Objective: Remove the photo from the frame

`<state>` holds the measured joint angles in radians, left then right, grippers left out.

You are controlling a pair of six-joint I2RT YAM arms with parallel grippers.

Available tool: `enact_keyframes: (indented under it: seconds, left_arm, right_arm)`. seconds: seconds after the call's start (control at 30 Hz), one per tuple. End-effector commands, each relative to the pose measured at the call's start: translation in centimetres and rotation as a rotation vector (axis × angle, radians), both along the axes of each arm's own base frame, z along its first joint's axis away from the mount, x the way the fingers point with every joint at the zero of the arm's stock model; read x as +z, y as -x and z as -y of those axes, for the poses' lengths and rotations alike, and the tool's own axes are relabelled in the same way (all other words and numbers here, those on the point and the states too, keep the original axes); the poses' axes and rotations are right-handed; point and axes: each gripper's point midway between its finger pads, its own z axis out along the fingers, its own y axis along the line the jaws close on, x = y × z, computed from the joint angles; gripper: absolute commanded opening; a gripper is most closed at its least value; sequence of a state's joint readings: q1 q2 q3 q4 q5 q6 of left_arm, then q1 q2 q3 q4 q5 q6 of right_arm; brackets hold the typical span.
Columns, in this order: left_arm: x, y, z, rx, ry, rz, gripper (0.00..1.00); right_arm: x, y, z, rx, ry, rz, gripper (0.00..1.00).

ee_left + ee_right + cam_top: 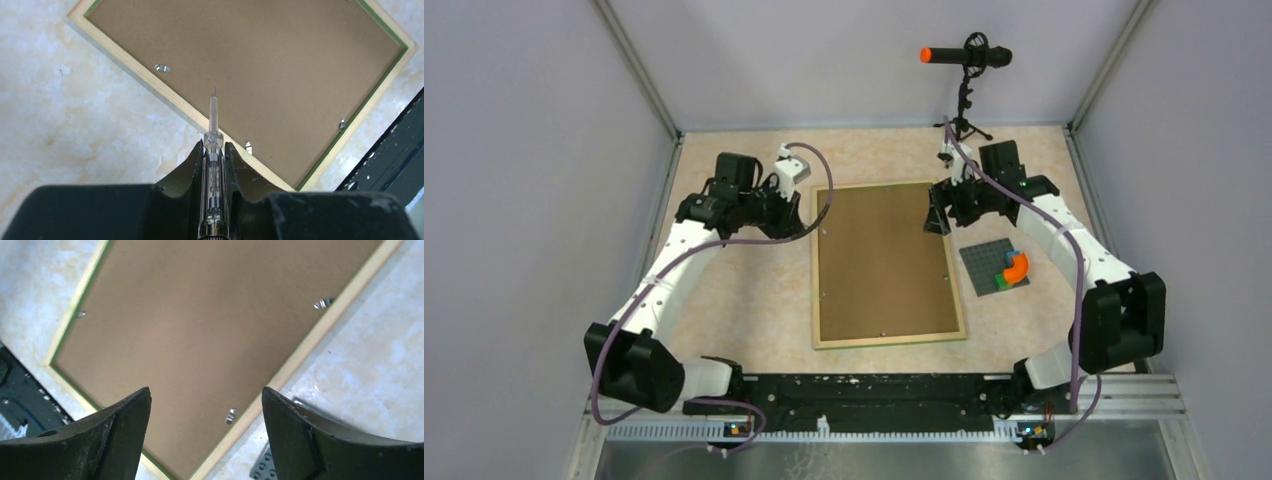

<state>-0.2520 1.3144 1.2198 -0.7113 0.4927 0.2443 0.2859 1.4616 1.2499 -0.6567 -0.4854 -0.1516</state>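
The frame (pixel 884 262) lies face down on the table, its brown fibreboard back up and its light wood edge showing. The photo is hidden under that back. Small metal tabs (pixel 162 68) sit along the back's edges. My left gripper (pixel 215 144) is shut on a clear-handled screwdriver (pixel 214 167), whose thin tip hovers over the frame (pixel 270 55) near its left edge. In the top view the left gripper (pixel 792 215) is at the frame's upper left side. My right gripper (pixel 206 392) stands wide open and holds nothing, above the frame (pixel 210 325) near a tab (pixel 230 415); from above this gripper (pixel 939 215) is at the upper right edge.
A small grey baseplate with coloured bricks (pixel 997 268) lies just right of the frame; its corner (pixel 262 467) shows below my right fingers. A microphone on a tripod (pixel 967 60) stands at the back. The black base rail (pixel 874 390) runs along the near edge.
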Motion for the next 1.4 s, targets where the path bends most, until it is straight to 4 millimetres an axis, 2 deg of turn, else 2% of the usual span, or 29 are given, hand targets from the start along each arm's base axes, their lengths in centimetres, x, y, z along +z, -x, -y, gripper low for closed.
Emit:
enact_keyframes:
  seconds: [0.0,0.17,0.4,0.6,0.93,1.1,1.37]
  left_arm:
    - [-0.3,0.7,0.4,-0.179,-0.074,0.096,0.00]
    - [-2.5,0.1,0.3,-0.194,-0.130,0.056,0.00]
    - [-4.0,-0.8,1.2,-0.217,-0.179,0.036,0.00]
    - [-4.7,-2.1,2.0,-0.207,-0.231,0.046,0.00]
    - [-7.0,-4.7,3.0,-0.176,-0.320,0.047,0.00]
    - [-7.7,-6.4,2.9,-0.143,-0.363,0.032,0.00]
    - [-8.9,-6.8,2.5,-0.124,-0.408,-0.013,0.00]
  right_arm:
    - [-1.3,-2.4,1.8,-0.125,0.015,0.027,0.80]
    - [-3.6,-2.9,3.2,-0.130,0.063,-0.021,0.80]
    - [-6.8,-3.9,4.7,-0.162,0.098,-0.073,0.81]
    - [-9.5,-4.7,4.9,-0.196,0.108,-0.102,0.71]
    - [-11.9,-5.7,5.2,-0.230,0.138,-0.140,0.58]
    - [-12.2,-6.5,4.9,-0.240,0.129,-0.164,0.54]
    - [-14.1,-6.7,4.7,-0.239,0.133,-0.207,0.48]
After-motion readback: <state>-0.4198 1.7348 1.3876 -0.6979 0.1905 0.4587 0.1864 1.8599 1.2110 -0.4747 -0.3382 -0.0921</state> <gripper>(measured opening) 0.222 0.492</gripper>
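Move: The left hand, gripping the screwdriver, has the far clip on the frame's left rail about 8 cm ahead, 6 cm right and 20 cm below; the near clip on that rail sits about 16 cm closer to the base. The right hand's stretch of right rail is about 6 cm ahead, 4 cm right and 17 cm below, with a clip some 6 cm beyond it and the grey plate about 9 cm right and 7 cm nearer than it. Right gripper sinks about 15 cm to the right rail, partly closing; left lowers its screwdriver 10 cm towards the far-left clip. ##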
